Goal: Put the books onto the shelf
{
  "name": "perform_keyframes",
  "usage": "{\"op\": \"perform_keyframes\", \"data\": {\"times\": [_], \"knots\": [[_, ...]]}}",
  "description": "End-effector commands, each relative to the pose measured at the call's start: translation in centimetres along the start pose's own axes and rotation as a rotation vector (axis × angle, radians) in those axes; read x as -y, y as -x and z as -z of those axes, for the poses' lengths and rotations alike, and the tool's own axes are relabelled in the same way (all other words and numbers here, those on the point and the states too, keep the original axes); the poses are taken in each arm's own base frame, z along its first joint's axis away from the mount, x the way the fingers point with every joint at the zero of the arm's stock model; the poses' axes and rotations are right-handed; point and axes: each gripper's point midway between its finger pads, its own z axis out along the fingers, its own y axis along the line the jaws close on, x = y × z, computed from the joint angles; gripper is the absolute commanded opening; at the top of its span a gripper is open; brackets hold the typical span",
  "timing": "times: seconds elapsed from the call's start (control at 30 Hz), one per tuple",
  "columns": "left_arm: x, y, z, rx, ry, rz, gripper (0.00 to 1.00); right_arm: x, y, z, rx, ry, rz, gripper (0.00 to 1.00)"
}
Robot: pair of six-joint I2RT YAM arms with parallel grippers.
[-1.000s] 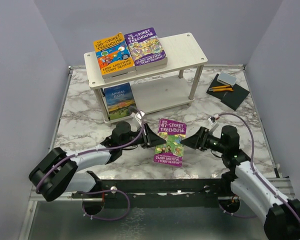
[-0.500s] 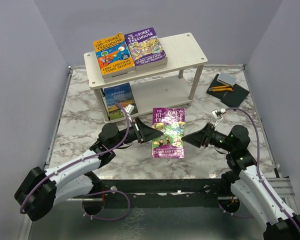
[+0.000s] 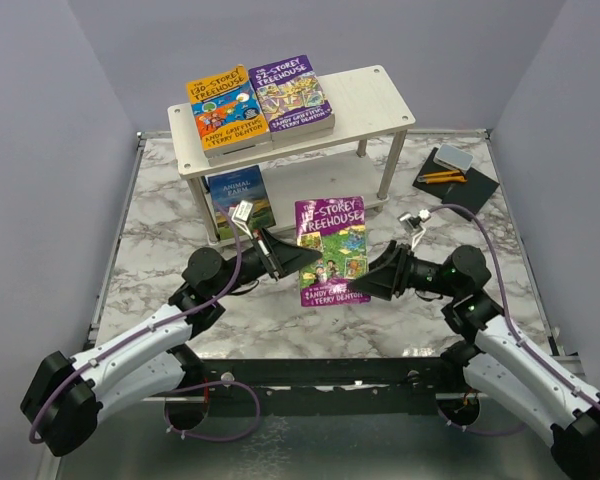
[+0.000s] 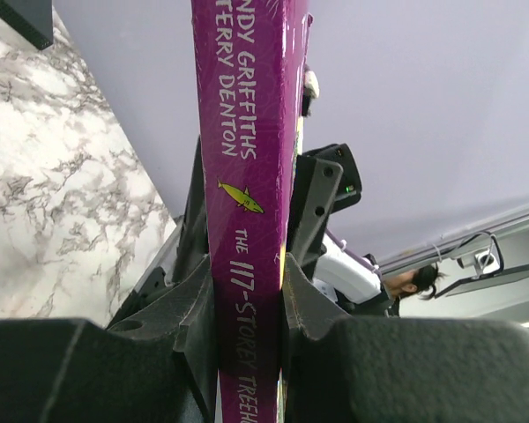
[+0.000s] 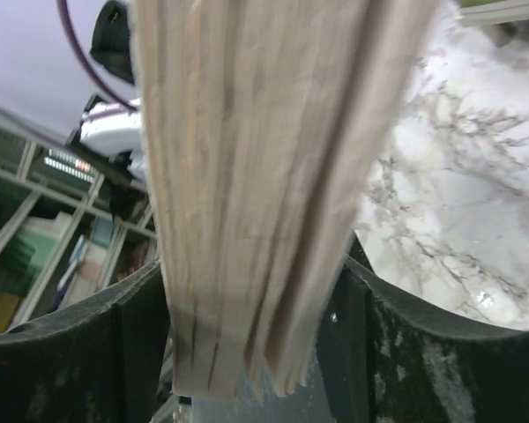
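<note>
A purple "117-Storey Treehouse" book (image 3: 330,250) hangs in the air in front of the shelf (image 3: 365,100), cover facing up. My left gripper (image 3: 298,258) is shut on its spine (image 4: 247,132), one finger pressing each cover. My right gripper (image 3: 365,283) stands open around the opposite side. There the fanned page edge (image 5: 256,176) lies between its wide-set fingers (image 5: 141,326), loose rather than squeezed. An orange book (image 3: 220,108) and a purple book (image 3: 290,95) lie on the shelf's top board. "Animal Farm" (image 3: 238,200) lies on the lower board.
A flat black pad (image 3: 458,180) with pencils and an eraser lies at the back right of the marble table (image 3: 160,240). The shelf's pale posts (image 3: 398,155) stand just behind the held book. The right half of both shelf boards is bare.
Both arms have carried the purple book up off the table and back toward the shelf. The left grip has held; the right fingers have stayed wide around the page edge.
</note>
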Motion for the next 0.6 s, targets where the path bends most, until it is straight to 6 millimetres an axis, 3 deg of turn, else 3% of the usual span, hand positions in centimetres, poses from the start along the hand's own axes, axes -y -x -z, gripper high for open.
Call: {"op": "perform_keyframes", "data": {"times": [0.0,0.33,0.57], "knots": [[4.3,2.6,0.0,0.109,-0.116,-0.069,0.00,-3.7,0.8,-1.6,0.021,0.092,0.080,0.70],[1.0,3.7,1.2,0.163,0.099,-0.225,0.00,-4.4,1.7,-2.2,0.102,0.053,0.092,0.53],[0.7,4.1,1.7,0.173,0.148,-0.274,0.00,-4.3,1.7,-3.0,0.092,0.048,0.062,0.36]]}}
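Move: The left gripper already holds The 117-Storey Treehouse by its spine; the bare right end of the shelf top lies about 29 cm ahead, 10 cm right and 2 cm below. From this hand, the 52-Storey pile is some 29 cm ahead, 2 cm left, 4 cm up; the 130-Storey pile 26 cm ahead, 13 cm left, 4 cm up. For the right gripper, open around the pages, the 117-Storey book's middle is about 7 cm ahead, 6 cm left, about level. Close the right gripper to about half its opening on the page edge of the 117-Storey book, while carrying that hand some 2.5 cm left and as much up, first dipping back about 2 cm and then easing forward again. Keep the left grip on the spine, drifting about 2.5 cm left with a slight rise, and turn that wrist roughly 10 degrees counter-clockwise while tipping its fingers up a little. ##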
